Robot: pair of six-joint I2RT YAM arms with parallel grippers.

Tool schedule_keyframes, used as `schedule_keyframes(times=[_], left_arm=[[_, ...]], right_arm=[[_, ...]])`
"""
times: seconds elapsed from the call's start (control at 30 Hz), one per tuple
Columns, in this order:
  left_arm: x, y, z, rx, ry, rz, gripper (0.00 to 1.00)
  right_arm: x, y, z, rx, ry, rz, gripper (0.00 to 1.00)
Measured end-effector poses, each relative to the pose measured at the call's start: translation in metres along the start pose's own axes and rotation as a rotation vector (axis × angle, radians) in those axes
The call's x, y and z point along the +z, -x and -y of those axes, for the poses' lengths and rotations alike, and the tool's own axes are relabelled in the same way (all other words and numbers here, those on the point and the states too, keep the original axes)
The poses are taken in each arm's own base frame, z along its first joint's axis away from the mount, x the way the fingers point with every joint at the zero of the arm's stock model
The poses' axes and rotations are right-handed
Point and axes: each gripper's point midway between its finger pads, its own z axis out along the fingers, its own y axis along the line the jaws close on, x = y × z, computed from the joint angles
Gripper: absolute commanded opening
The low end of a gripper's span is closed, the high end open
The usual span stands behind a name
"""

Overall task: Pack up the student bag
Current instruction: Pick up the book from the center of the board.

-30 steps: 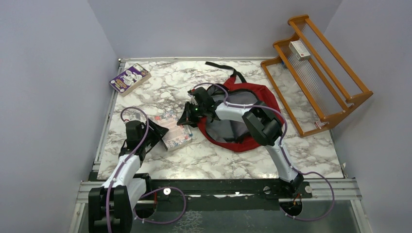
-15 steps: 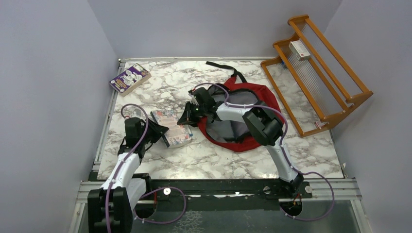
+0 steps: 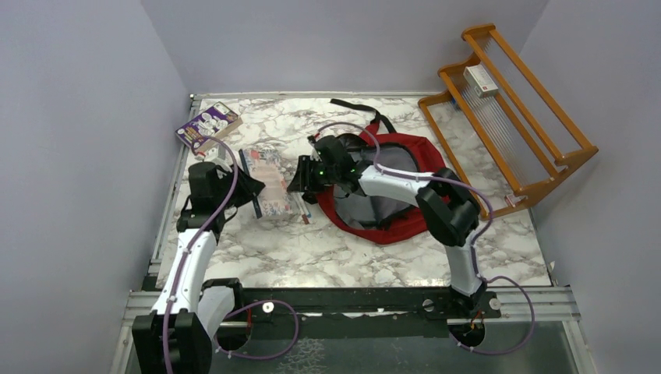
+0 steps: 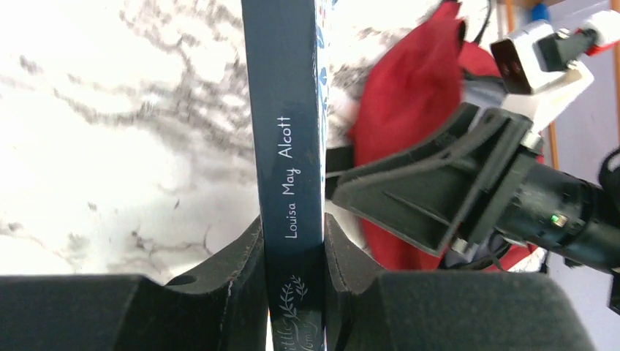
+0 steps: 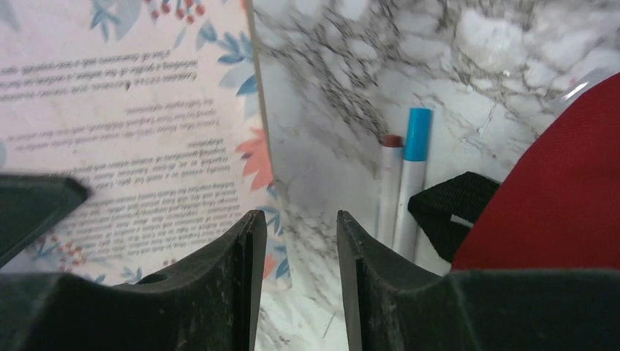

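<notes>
The student bag (image 3: 390,222) lies open on the marble table, red with grey lining; its red fabric (image 4: 409,110) also shows in the left wrist view. My left gripper (image 4: 292,227) is shut on the dark blue spine of a floral-covered book (image 4: 285,110), which is held tilted in the air left of the bag (image 3: 274,187). My right gripper (image 5: 296,219) is open with nothing between its fingers. It hovers over the table between the book's back cover (image 5: 124,110) and the bag's left rim (image 5: 563,183). Two pens (image 5: 406,183) lie beside a black strap (image 5: 453,205).
A purple book (image 3: 206,125) lies at the back left corner. A wooden rack (image 3: 538,183) with a small white box (image 3: 481,79) leans at the back right. A black strap (image 3: 355,107) trails behind the bag. Walls close in on both sides.
My left gripper closed on the book, lifted it off the table and carried it toward the back. My right gripper opened and moved up, off the bag's rim.
</notes>
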Motion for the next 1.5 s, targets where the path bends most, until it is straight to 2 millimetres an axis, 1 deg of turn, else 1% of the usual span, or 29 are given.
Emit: schedule_keyframes(times=[0.03,0.07,0.1,0.2,0.3,0.37,0.4,0.47,0.5,0.57,0.63,0.67,0.7,0.77,0.87,0.9,0.93,1.0,1.03,1.07,1.13,1.17,1.2,1.23,1.33,1.4,1.5], left_arm=[[-0.004,0.013,0.009,0.038,-0.016,0.020,0.00],[-0.006,0.019,0.015,0.057,-0.025,0.031,0.00],[-0.010,0.032,0.025,0.096,-0.046,0.056,0.00],[-0.021,0.060,0.052,0.190,-0.109,0.112,0.00],[-0.027,0.074,0.069,0.260,-0.158,0.131,0.00],[-0.028,0.077,0.077,0.302,-0.191,0.123,0.00],[-0.028,0.077,0.080,0.321,-0.208,0.115,0.00],[-0.025,0.076,0.090,0.365,-0.253,0.086,0.00],[-0.024,0.075,0.094,0.388,-0.273,0.074,0.00],[-0.021,0.073,0.109,0.443,-0.334,0.039,0.00],[-0.018,0.069,0.129,0.512,-0.409,0.005,0.00],[-0.018,0.067,0.137,0.547,-0.441,-0.006,0.00],[-0.017,0.063,0.149,0.587,-0.488,-0.026,0.00],[-0.018,0.056,0.167,0.657,-0.562,-0.048,0.00],[-0.017,0.039,0.197,0.779,-0.693,-0.093,0.00],[-0.017,0.035,0.203,0.808,-0.722,-0.101,0.00],[-0.018,0.024,0.211,0.852,-0.771,-0.122,0.00],[-0.019,0.007,0.221,0.922,-0.841,-0.155,0.00],[-0.021,-0.001,0.223,0.950,-0.865,-0.170,0.00],[-0.022,-0.013,0.226,0.996,-0.900,-0.189,0.00],[-0.026,-0.031,0.228,1.056,-0.946,-0.222,0.00],[-0.027,-0.036,0.227,1.082,-0.957,-0.232,0.00],[-0.032,-0.048,0.230,1.111,-0.995,-0.254,0.00],[-0.036,-0.056,0.231,1.134,-1.020,-0.269,0.00],[-0.043,-0.071,0.230,1.184,-1.074,-0.298,0.00],[-0.046,-0.076,0.230,1.207,-1.095,-0.305,0.00],[-0.054,-0.080,0.230,1.239,-1.123,-0.305,0.00]], right_arm=[[-0.009,0.008,-0.007,-0.018,0.001,0.029,0.46],[-0.021,0.018,-0.016,-0.037,0.005,0.062,0.46],[-0.034,0.028,-0.026,-0.055,0.011,0.102,0.47],[-0.077,0.058,-0.053,-0.107,0.024,0.227,0.47],[-0.116,0.077,-0.066,-0.149,0.012,0.340,0.49],[-0.141,0.082,-0.063,-0.188,-0.027,0.407,0.50],[-0.150,0.083,-0.060,-0.210,-0.046,0.431,0.53],[-0.168,0.082,-0.048,-0.262,-0.102,0.476,0.67],[-0.177,0.080,-0.041,-0.285,-0.134,0.493,0.71],[-0.198,0.077,-0.028,-0.339,-0.208,0.515,0.77],[-0.219,0.079,-0.023,-0.387,-0.271,0.531,0.84],[-0.232,0.081,-0.023,-0.416,-0.293,0.543,0.87],[-0.245,0.082,-0.023,-0.446,-0.307,0.555,0.89],[-0.272,0.083,-0.029,-0.510,-0.310,0.592,0.92],[-0.317,0.078,-0.039,-0.590,-0.295,0.657,0.94],[-0.329,0.078,-0.044,-0.616,-0.287,0.677,0.95],[-0.339,0.078,-0.049,-0.643,-0.276,0.691,0.95],[-0.353,0.076,-0.058,-0.700,-0.251,0.698,0.96],[-0.356,0.074,-0.062,-0.728,-0.238,0.690,0.96],[-0.358,0.071,-0.065,-0.758,-0.222,0.674,0.96],[-0.358,0.064,-0.071,-0.820,-0.185,0.626,0.97],[-0.357,0.060,-0.074,-0.843,-0.167,0.606,0.97],[-0.358,0.056,-0.077,-0.871,-0.143,0.582,0.97],[-0.359,0.052,-0.082,-0.897,-0.118,0.563,0.97],[-0.365,0.043,-0.098,-0.968,-0.040,0.524,0.97],[-0.369,0.038,-0.107,-1.006,0.004,0.507,0.97],[-0.371,0.029,-0.113,-1.043,0.053,0.470,0.95]])
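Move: The left hand already grips the book by its spine and is to carry it to the red bag, whose middle lies roughly 31 cm to the right, 3 cm ahead and 10 cm lower; the two markers lie about 9 cm right, 4 cm back and 12 cm below. From the right hand, the book's middle is about 6 cm left, 1 cm ahead and near level, with the markers some 2 cm right, 3 cm back and 5 cm below. Keeping its pinch on the spine, the left hand first lifts the book about 11 cm nearly straight up, then carries it some 20 cm right over the markers towards the bag, drawing back late and swinging the wrist clockwise by roughly 85 degrees. The right hand, already half open, rises some 30 cm, backs off about 20 cm to its right and later towards its base, opening wide and rolling around 60 degrees until its empty fingers face the book's page side. ##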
